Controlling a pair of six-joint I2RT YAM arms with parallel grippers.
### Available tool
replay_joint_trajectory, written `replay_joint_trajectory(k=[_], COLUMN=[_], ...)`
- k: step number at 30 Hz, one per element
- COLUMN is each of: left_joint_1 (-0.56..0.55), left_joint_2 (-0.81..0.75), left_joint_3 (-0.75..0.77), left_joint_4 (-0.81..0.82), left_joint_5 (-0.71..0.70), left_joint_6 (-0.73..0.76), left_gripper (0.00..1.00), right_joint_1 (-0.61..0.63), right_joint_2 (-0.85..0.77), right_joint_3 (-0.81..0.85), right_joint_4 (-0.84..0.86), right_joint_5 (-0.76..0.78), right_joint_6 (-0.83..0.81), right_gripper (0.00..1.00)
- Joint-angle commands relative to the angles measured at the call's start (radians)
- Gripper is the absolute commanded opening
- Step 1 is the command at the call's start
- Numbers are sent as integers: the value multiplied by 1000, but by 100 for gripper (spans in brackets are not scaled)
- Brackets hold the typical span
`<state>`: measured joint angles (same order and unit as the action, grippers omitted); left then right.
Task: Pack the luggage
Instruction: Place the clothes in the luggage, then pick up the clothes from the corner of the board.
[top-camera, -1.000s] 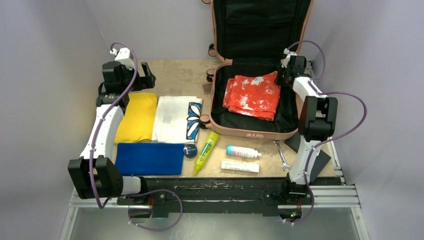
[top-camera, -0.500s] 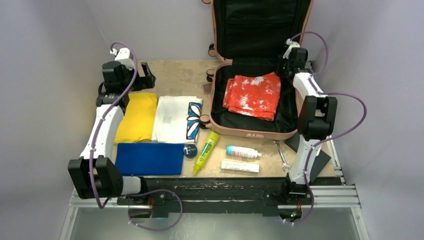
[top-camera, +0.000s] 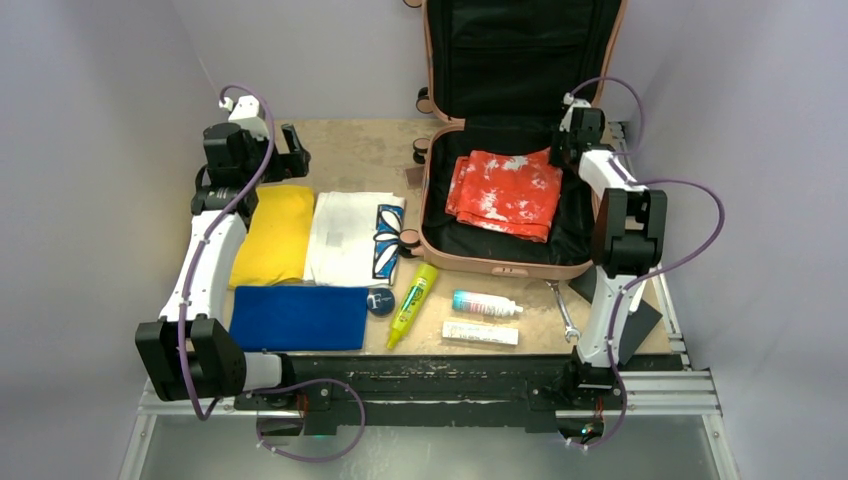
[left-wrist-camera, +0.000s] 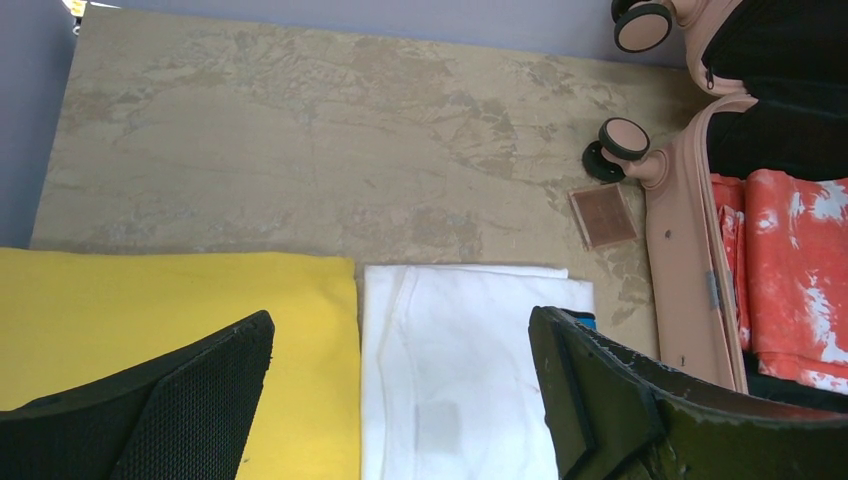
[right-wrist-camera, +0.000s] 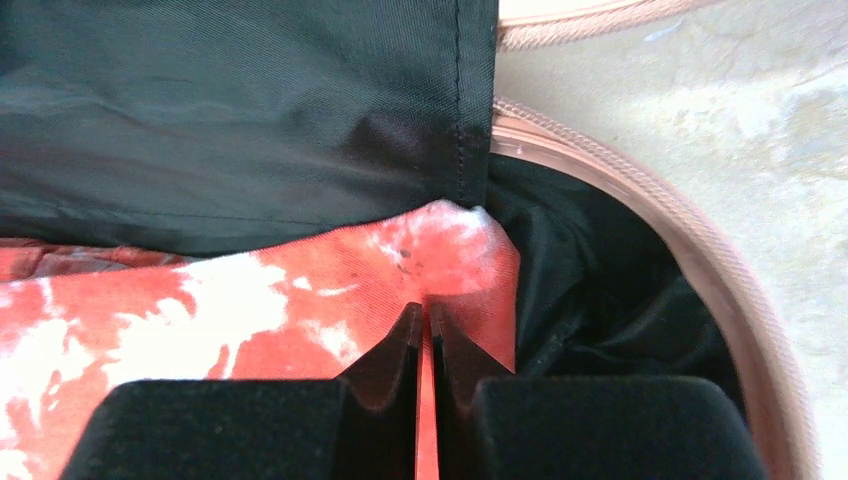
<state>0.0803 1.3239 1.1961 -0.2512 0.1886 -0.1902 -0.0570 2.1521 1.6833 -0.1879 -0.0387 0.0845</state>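
Note:
The salmon-pink luggage (top-camera: 500, 268) lies open at the back right, its black-lined lid standing up against the wall. A folded red-and-white cloth (top-camera: 505, 192) lies in the lower half. My right gripper (top-camera: 562, 150) is down inside the case at the cloth's far right corner. In the right wrist view its tips (right-wrist-camera: 423, 315) are shut, with only a thin slit between them, right over the red cloth (right-wrist-camera: 250, 300) near the luggage rim (right-wrist-camera: 700, 250). My left gripper (left-wrist-camera: 400, 320) hangs wide open above the seam between a yellow cloth (left-wrist-camera: 180, 330) and a white cloth (left-wrist-camera: 470, 360).
On the table left of the case lie the yellow cloth (top-camera: 272, 235), the white cloth (top-camera: 345, 238) and a blue cloth (top-camera: 298, 317). Along the front are a round tin (top-camera: 380, 300), a yellow-green tube (top-camera: 412, 302), a white bottle (top-camera: 485, 303), a white box (top-camera: 480, 333) and a wrench (top-camera: 563, 312).
My right arm has shifted a little toward the back and left, inside the case by the cloth's corner. The left arm has stayed still.

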Motion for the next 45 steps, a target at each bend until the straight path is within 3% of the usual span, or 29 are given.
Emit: replay_joint_trajectory(k=[1, 5, 10, 17, 25, 30, 37, 45], left_joint_1=[7, 7, 7, 6, 6, 7, 0, -109], left_joint_2=[-42, -51, -53, -35, 12, 46, 105, 123], left_joint_3=[-10, -4, 18, 24, -89, -163, -200, -282], left_joint_4=[21, 13, -32, -105, -99, -95, -104, -93], left_joint_5=[-9, -19, -52, -150, -186, -223, -218, -296], left_joint_6=[14, 31, 89, 183, 327, 430, 456, 520], left_gripper=[98, 98, 98, 99, 99, 99, 99, 98], right_joint_1=[-6, -2, 5, 29, 87, 89, 89, 147], right_joint_2=[-178, -295, -393, -497, -426, -429, -534, -613], right_joint_3=[16, -15, -127, -372, -467, -464, -321, -166], right_joint_4=[-27, -129, -292, -271, -190, -212, -291, -289], right_joint_5=[-18, -184, -234, -265, -212, -193, -253, -327], right_joint_6=[-70, -175, -329, -414, -389, -397, -371, -280], right_gripper=[10, 14, 16, 16, 14, 14, 38, 47])
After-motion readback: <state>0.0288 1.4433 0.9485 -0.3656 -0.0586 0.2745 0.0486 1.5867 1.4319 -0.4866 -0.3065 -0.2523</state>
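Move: The yellow cloth's middle is some 16 cm left of my open left hand, 6 cm back and 23 cm down; the white cloth lies 14 cm right and 6 cm back, the blue one 27 cm back, 2 cm right. My right hand, fingers shut, is at the red shirt's far right corner: the shirt's middle is about 9 cm back and 13 cm left, the suitcase's right rim 10 cm back and 10 cm right. My shut right hand lifts off the red shirt's corner, arcs some 16 cm back and 7 cm left, turning counter-clockwise, dips low over the shirt's near right part, then rises about 14 cm, fingers half opening. My left drops 17 cm, drifting back and left, towards the yellow cloth near the white one, open, tilting steeper and right side down, then edges right. ##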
